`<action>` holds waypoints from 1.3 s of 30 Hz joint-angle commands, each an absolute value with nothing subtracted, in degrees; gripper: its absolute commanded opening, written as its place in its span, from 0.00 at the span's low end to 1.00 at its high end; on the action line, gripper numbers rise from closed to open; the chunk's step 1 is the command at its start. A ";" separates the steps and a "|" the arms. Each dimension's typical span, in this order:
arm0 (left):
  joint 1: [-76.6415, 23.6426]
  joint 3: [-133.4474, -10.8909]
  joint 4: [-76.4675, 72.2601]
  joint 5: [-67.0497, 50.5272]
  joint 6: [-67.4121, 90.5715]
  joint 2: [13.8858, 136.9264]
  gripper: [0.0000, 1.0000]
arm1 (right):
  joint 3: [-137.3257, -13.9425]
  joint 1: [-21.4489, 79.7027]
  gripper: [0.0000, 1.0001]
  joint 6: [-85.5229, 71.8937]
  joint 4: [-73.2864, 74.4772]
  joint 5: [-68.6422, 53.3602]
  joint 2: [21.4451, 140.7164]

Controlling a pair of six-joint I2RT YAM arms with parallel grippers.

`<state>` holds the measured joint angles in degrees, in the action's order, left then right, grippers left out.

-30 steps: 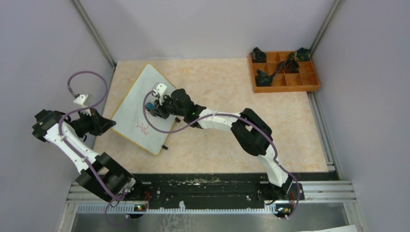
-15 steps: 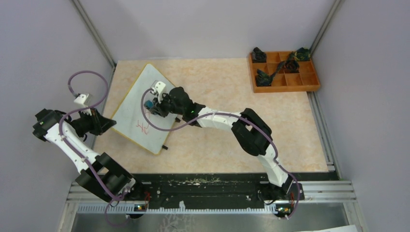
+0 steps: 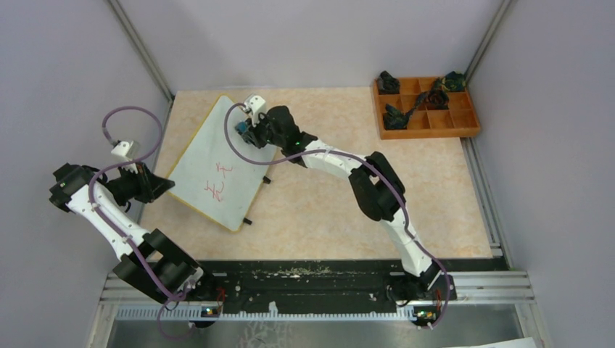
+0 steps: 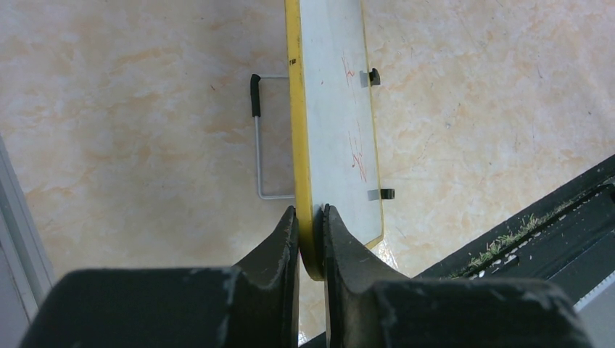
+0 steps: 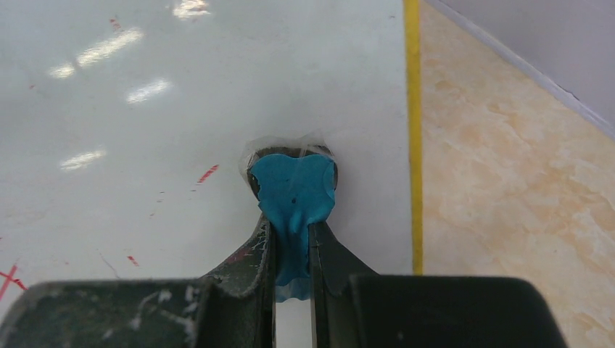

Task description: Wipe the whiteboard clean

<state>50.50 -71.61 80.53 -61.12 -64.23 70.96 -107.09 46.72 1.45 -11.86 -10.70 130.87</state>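
The whiteboard [image 3: 210, 156] lies tilted at the table's left, with red handwriting [image 3: 217, 190] on its near half. My left gripper [image 3: 168, 185] is shut on the board's yellow left edge [image 4: 301, 145], which sits pinched between the jaws of that left gripper [image 4: 310, 235]. Over the board's far corner, my right gripper [image 3: 242, 130] is shut on a small blue eraser pad [image 5: 292, 190]. The pad is pressed against the white surface [image 5: 145, 145] close to the yellow edge [image 5: 413, 130]. Small red specks [image 5: 207, 173] remain beside it.
An orange-brown compartment tray [image 3: 431, 133] with dark objects stands at the back right. A wire stand [image 4: 259, 145] and black feet [image 4: 386, 193] stick out from under the board. Grey walls close in both sides, and a black rail [image 3: 312, 279] runs along the front.
My right gripper has slid with the blue pad from the board's middle up to its far corner. Red writing it covered near the middle now shows. The left arm stays still.
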 commanded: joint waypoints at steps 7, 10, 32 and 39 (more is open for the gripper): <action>48.97 -69.71 80.99 -58.27 -67.66 69.90 0.00 | -102.76 54.54 0.00 2.04 -16.13 -12.66 126.16; 48.87 -69.60 81.02 -58.28 -67.59 69.81 0.00 | -99.35 56.54 0.00 1.94 -18.01 -12.45 123.67; 48.23 -69.69 81.01 -58.09 -66.91 69.30 0.00 | -96.78 62.88 0.00 1.95 -17.93 -6.11 121.21; 48.18 -69.44 81.00 -57.94 -67.22 69.60 0.00 | -100.64 56.89 0.00 1.60 -15.76 -2.68 124.36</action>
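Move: The right hand already holds the blue eraser at the whiteboard's far part. The nearer red mark left on the board lies about 14 cm back and 7 cm left of the hand, at much the same height; the second mark sits some 9 cm farther back and 3 cm more to the left. The left hand grips the board's near upper corner; from it the nearer mark is roughly 8 cm ahead, 14 cm right and 8 cm below. Back and to the left, in a level sweep of about 20 cm, the right hand draws the gripped eraser along the whiteboard towards the red marks, swinging the wrist some 20 degrees counter-clockwise. After a brief stop it starts forward and right again for about 3 cm, the wrist easing part-way back. The left hand keeps its pinch on the board's corner, steadying it. ##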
